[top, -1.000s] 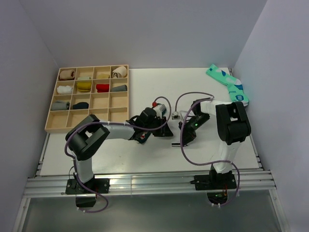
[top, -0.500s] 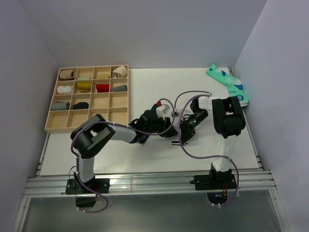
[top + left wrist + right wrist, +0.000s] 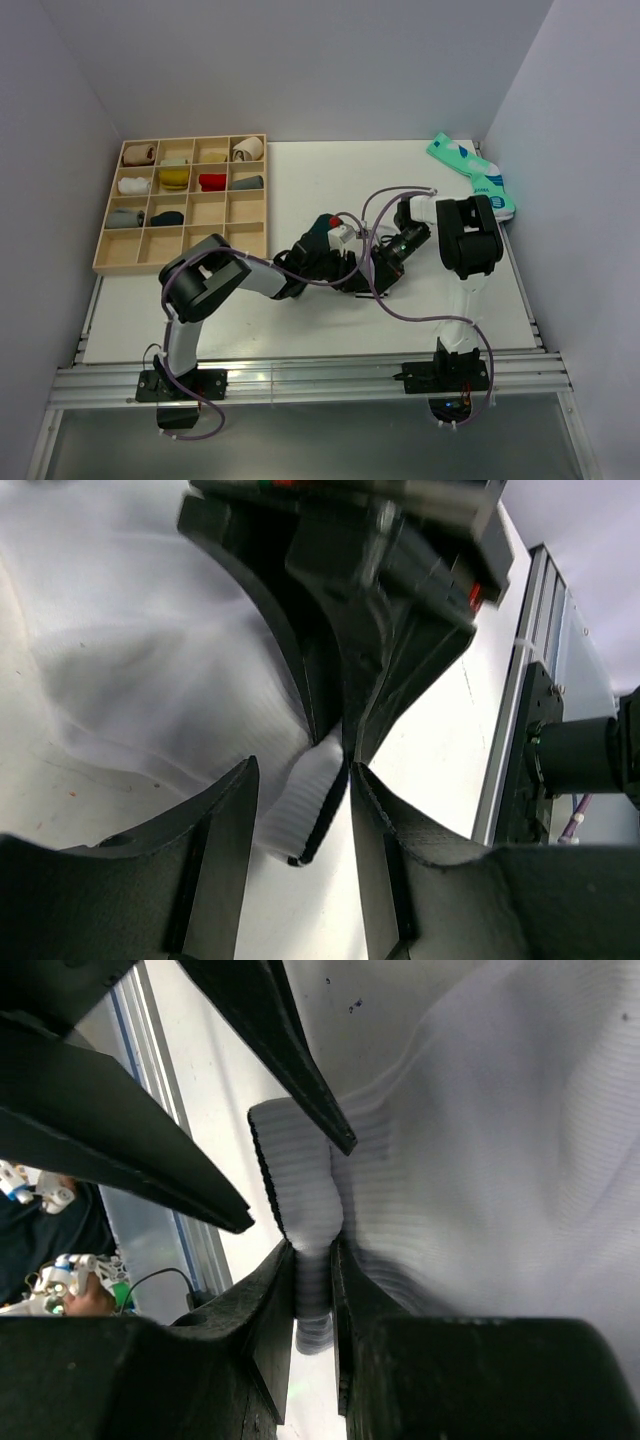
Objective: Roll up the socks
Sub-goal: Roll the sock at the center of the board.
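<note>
A white sock (image 3: 150, 660) lies bunched on the table. Its ribbed cuff (image 3: 305, 805), edged in black, stands up between the two grippers. My right gripper (image 3: 312, 1250) is shut on that cuff (image 3: 300, 1175), pinching the ribbed fabric flat. My left gripper (image 3: 300, 770) faces it tip to tip, with its jaws apart on either side of the cuff's free end and a gap on the left side. In the top view both grippers meet at the table's middle, left gripper (image 3: 345, 268) and right gripper (image 3: 383, 268), and they cover much of the white sock.
A wooden compartment tray (image 3: 247, 215) with several rolled socks stands at the back left. A mint-green pair (image 3: 475, 175) lies at the back right by the wall. The metal rail (image 3: 300, 375) runs along the near edge. A cable (image 3: 385, 300) loops beside the right gripper.
The left arm has reached further right, up to the right gripper, and its jaws have spread wider. The right gripper has kept its pinch on the cuff.
</note>
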Robot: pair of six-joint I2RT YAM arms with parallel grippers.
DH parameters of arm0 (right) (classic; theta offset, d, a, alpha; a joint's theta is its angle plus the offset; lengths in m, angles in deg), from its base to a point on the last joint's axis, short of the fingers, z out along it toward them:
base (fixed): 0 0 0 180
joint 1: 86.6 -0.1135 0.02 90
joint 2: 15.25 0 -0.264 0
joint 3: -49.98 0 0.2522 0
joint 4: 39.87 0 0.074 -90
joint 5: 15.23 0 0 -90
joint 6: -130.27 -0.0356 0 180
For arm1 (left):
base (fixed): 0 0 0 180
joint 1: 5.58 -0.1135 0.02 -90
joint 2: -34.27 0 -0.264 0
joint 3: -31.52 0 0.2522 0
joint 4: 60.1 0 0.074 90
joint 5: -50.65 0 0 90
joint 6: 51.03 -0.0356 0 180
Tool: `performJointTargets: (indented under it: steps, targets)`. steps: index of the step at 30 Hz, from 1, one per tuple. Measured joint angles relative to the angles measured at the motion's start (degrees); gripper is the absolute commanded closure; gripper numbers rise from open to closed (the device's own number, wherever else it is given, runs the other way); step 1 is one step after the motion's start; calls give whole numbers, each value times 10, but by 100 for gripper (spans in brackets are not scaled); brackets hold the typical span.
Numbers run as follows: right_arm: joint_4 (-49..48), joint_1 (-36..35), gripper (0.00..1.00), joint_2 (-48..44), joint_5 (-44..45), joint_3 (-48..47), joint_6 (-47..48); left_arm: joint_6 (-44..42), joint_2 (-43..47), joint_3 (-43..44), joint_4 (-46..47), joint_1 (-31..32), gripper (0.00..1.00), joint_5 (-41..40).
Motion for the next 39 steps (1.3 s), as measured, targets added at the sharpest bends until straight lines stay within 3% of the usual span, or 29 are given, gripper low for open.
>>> performJointTargets:
  steps: [10,18,21,24,28,34,39]
  targets:
    - [16,5,89,25,-8,-17,-10,-4,-18,0,13,3,52,16]
    - [14,7,88,26,-8,-18,-31,-4,-23,0,11,4,61,18]
    - [10,8,88,26,-8,-18,-39,-4,-25,0,11,4,70,17]
    - [6,8,83,26,-7,-18,-49,-4,-26,1,6,7,82,16]
    - [-12,9,65,18,-5,-6,-75,-3,-26,15,-20,11,99,10]
    - [-76,10,46,-62,18,41,-135,10,-26,55,-96,24,100,-24]
    - [-175,12,41,-149,68,77,-196,45,-21,70,-145,29,100,-52]
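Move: Just right of the open left fingers is the rolled cuff of the white sock, about 2 cm to the right, 1 cm back and 2 cm lower; the right hand already has this cuff pinched between its fingers. The sock's loose body spreads over the board some 8 cm ahead of the left hand and 5 cm to its right, slightly lower. The green sock lies roughly 12 cm left of the left hand and 8 cm ahead. Taking over the roll, the left hand eases about 2 cm down and 1 cm back over the cuff, pinches it shut, then creeps about 1 cm right while its wrist dips and rolls some 10 degrees. The right hand keeps its grip nearly still until the left has closed, then opens and backs off forward, rising a little and turning clockwise. ##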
